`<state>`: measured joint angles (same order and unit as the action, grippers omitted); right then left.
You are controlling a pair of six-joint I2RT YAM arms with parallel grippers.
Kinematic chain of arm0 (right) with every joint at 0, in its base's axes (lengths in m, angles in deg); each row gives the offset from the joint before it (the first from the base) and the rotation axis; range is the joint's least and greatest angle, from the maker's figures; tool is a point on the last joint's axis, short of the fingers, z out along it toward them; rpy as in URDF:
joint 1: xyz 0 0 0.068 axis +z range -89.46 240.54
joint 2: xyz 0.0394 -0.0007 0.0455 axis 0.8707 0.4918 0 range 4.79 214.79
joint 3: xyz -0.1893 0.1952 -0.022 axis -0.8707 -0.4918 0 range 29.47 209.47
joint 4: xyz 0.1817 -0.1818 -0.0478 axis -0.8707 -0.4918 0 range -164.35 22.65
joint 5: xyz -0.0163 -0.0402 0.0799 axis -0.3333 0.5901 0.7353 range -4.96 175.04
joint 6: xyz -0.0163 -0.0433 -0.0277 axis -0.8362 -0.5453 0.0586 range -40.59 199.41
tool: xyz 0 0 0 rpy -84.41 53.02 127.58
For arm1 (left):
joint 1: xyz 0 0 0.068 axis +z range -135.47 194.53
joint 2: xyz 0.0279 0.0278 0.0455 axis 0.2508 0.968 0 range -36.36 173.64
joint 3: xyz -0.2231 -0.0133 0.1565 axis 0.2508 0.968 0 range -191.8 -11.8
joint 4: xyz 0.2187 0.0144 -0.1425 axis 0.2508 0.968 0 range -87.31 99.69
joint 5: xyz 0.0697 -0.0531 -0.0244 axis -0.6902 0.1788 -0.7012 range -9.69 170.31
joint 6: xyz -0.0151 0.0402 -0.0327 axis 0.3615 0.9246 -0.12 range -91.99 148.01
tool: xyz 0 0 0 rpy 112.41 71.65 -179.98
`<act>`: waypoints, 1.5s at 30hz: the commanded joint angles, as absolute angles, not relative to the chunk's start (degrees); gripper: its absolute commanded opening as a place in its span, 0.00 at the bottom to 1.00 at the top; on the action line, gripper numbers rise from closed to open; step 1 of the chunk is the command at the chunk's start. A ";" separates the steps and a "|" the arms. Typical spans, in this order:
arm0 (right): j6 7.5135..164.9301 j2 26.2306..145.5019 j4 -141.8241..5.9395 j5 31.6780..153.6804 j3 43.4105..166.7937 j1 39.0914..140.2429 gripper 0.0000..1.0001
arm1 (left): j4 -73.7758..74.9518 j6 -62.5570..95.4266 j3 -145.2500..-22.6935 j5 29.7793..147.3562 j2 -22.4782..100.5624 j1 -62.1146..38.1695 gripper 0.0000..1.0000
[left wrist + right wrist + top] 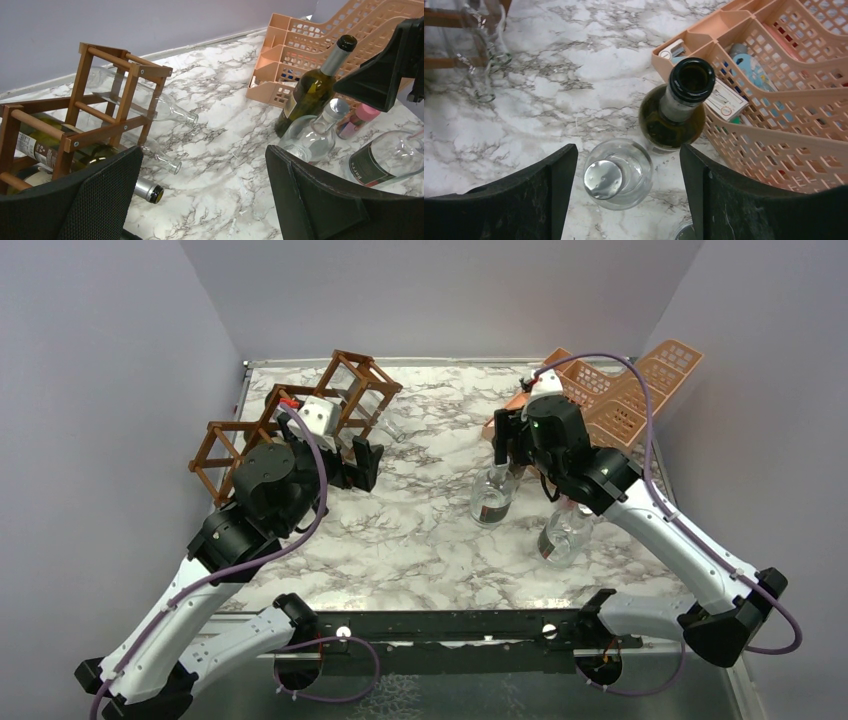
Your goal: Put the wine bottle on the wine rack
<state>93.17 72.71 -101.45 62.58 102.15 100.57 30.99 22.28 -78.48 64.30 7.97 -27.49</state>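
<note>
The brown wooden wine rack [300, 420] [100, 115] stands at the back left, with clear and green bottles lying in its cells. My left gripper [362, 462] [205, 200] hangs open just right of it with nothing between its fingers. My right gripper [508, 445] [629, 185] is open above a clear upright bottle with a silver cap [616, 175] [492, 495]. Its fingers stand either side of the bottle's top, with gaps on both sides. A dark green wine bottle [676, 112] [312, 92] stands just beyond, against the basket.
A peach perforated basket rack [620, 395] [784, 100] holding small items sits at the back right. A second clear labelled bottle [565, 530] [385, 160] stands under the right arm. A pink-capped item [357, 120] is beside the bottles. Marble tabletop [420, 530] lies between the arms.
</note>
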 commanded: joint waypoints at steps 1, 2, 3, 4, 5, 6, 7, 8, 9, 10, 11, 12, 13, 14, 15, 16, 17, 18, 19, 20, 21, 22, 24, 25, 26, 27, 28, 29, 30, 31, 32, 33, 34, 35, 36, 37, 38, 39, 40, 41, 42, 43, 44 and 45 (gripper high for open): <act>96.75 74.55 -103.01 52.24 104.37 100.79 0.75 | 29.14 21.90 -77.52 65.91 7.58 -27.61 0.99; 97.49 75.23 -103.10 49.73 104.78 100.79 0.73 | 29.11 21.82 -77.45 65.94 7.49 -27.62 0.99; 97.84 75.86 -102.96 48.18 105.20 100.79 0.72 | 29.07 21.69 -77.30 65.78 7.43 -27.61 0.99; 97.45 76.53 -102.35 47.00 105.42 100.79 0.72 | 29.06 21.69 -77.28 65.66 7.43 -27.63 0.99; 97.23 77.39 -101.66 45.98 105.75 100.79 0.72 | 29.07 21.52 -77.25 65.57 7.43 -27.57 0.99; 96.88 78.25 -101.04 45.36 106.14 100.75 0.72 | 29.06 21.48 -77.20 65.54 7.41 -27.61 0.99; 96.42 79.30 -100.42 45.11 106.51 100.79 0.71 | 29.09 21.43 -77.29 65.54 7.42 -27.65 0.99; 96.24 80.37 -100.10 44.64 106.99 100.79 0.71 | 29.12 21.42 -77.29 65.62 7.49 -27.66 0.99; 96.51 81.60 -100.24 43.90 107.53 100.79 0.70 | 29.08 21.35 -77.27 65.61 7.61 -27.61 0.99; 96.82 82.61 -100.36 43.05 107.93 100.79 0.68 | 29.08 21.17 -77.27 65.51 7.72 -27.61 0.99; 96.94 83.45 -100.16 42.36 108.06 100.79 0.66 | 29.14 21.05 -77.18 65.46 7.69 -27.63 0.99; 96.83 83.85 -99.09 41.98 107.75 100.79 0.64 | 29.15 20.90 -77.07 65.53 7.77 -27.65 0.99; 96.14 84.04 -97.59 42.02 107.20 100.79 0.62 | 29.10 20.82 -77.04 65.66 7.89 -27.66 0.99; 95.34 84.14 -95.99 42.33 106.55 100.73 0.59 | 29.12 20.73 -76.94 65.75 7.96 -27.66 0.99; 94.64 84.25 -94.57 42.80 105.99 100.60 0.57 | 29.14 20.72 -76.93 65.86 8.05 -27.61 0.99; 94.40 84.44 -93.63 42.82 105.69 100.41 0.56 | 29.14 20.58 -76.97 65.97 8.17 -27.61 0.99; 94.35 84.75 -93.08 42.80 105.57 100.11 0.54 | 29.10 20.56 -76.99 66.08 8.34 -27.63 0.99; 94.34 85.03 -92.87 42.65 105.58 99.84 0.53 | 29.09 20.48 -76.99 66.15 8.46 -27.64 0.99; 94.38 85.25 -92.67 42.45 105.46 99.52 0.53 | 29.13 20.54 -77.08 66.15 8.53 -27.60 0.99; 94.17 85.41 -92.04 42.38 105.28 99.22 0.52 | 29.09 20.54 -77.10 66.16 8.56 -27.65 0.99; 93.94 85.51 -91.39 42.43 104.94 98.80 0.52 | 29.06 20.46 -77.10 66.16 8.63 -27.60 0.99; 93.79 85.62 -90.67 42.52 104.70 98.39 0.52 | 29.11 20.44 -77.20 66.16 8.70 -27.65 0.99; 93.15 85.73 -89.55 43.29 104.16 97.63 0.52 | 29.03 20.46 -77.33 66.31 8.93 -27.65 0.99; 93.00 85.88 -89.40 43.49 104.06 97.43 0.50 | 29.01 20.46 -77.40 66.33 9.10 -27.66 0.99; 92.82 85.97 -89.29 43.64 104.09 97.31 0.47 | 29.01 20.46 -77.37 66.38 9.22 -27.62 0.99; 92.62 86.07 -89.25 43.72 104.14 97.16 0.44 | 28.99 20.38 -77.36 66.39 9.27 -27.61 0.99; 92.45 86.02 -89.07 43.66 104.02 97.18 0.39 | 28.97 20.37 -77.30 66.35 9.34 -27.62 0.99; 92.09 85.87 -88.65 43.72 103.77 97.19 0.33 | 28.84 20.26 -77.28 66.29 9.42 -27.63 0.99; 91.46 85.60 -87.87 43.81 103.41 97.19 0.29 | 28.77 20.23 -77.20 66.25 9.49 -27.60 0.99; 90.87 85.23 -87.17 43.86 103.08 97.19 0.26 | 28.75 20.15 -77.12 66.18 9.56 -27.60 0.99; 90.02 84.94 -86.46 44.24 102.73 97.19 0.23 | 28.58 20.04 -77.05 66.09 9.66 -27.62 0.99; 88.91 84.60 -85.36 44.83 102.29 97.19 0.20 | 28.54 19.94 -76.90 66.14 9.72 -27.61 0.99; 87.92 84.25 -84.62 45.58 102.02 97.17 0.17 | 28.41 19.85 -76.86 66.22 9.77 -27.62 0.99; 87.07 83.91 -83.95 46.59 101.74 97.19 0.15 | 28.36 19.84 -76.68 66.24 9.84 -27.57 0.99; 85.94 83.56 -83.00 47.95 101.45 97.19 0.14 | 28.22 19.72 -76.52 66.29 9.95 -27.64 0.99; 85.13 83.17 -82.12 49.41 101.37 97.15 0.12 | 28.10 19.67 -76.30 66.39 10.04 -27.60 0.99; 84.41 82.76 -81.27 51.32 101.22 97.19 0.11 | 27.84 19.62 -76.05 66.67 10.18 -27.61 0.99; 83.31 82.34 -80.19 53.57 101.08 97.15 0.10 | 27.64 19.52 -75.63 66.95 10.38 -27.64 0.99; 82.60 81.92 -79.02 55.85 100.96 97.16 0.09 | 27.40 19.26 -75.26 67.28 10.44 -27.61 0.99; 82.27 81.61 -78.12 58.49 100.98 97.19 0.08 | 27.07 19.09 -74.84 67.79 10.59 -27.65 0.99; 81.73 81.41 -77.41 61.12 101.16 97.15 0.07 | 26.71 18.87 -74.34 68.27 10.74 -27.59 0.99; 81.40 81.23 -76.84 63.50 101.43 97.19 0.06 | 26.36 18.64 -73.79 68.73 10.89 -27.61 0.99; 81.43 81.17 -76.61 65.24 101.82 97.15 0.06 | 25.92 18.35 -73.24 69.01 10.95 -27.63 0.99; 81.42 81.24 -76.60 66.98 102.39 97.19 0.05 | 25.51 17.92 -72.65 69.19 11.05 -27.65 0.99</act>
<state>83.66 83.72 -83.69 56.09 100.95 97.12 28.58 19.87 -74.61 66.33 10.79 -27.49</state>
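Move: The upright wine bottle's middle lies some 8 cm ahead of the right hand, 3 cm to its right and 13 cm below; its neck reaches up to the fingers' height. A capped clear bottle stands about 7 cm nearer than the wine bottle and 5 cm to its left; the peach basket's middle is roughly 12 cm beyond the wine bottle and 18 cm to its right. From the left hand, the wine bottle is about 15 cm ahead, 28 cm right and 22 cm lower. The wine bottle's neck gets pinched just under the mouth: the right hand reaches forward about 7 cm, edging right and slightly down while turning some 20 degrees clockwise, and shuts its fingers on it. Keeping that grip, the hand then carries the neck about 3 cm left, turning back counter-clockwise. Meanwhile the open, empty left hand sinks about 3 cm and drifts right. ##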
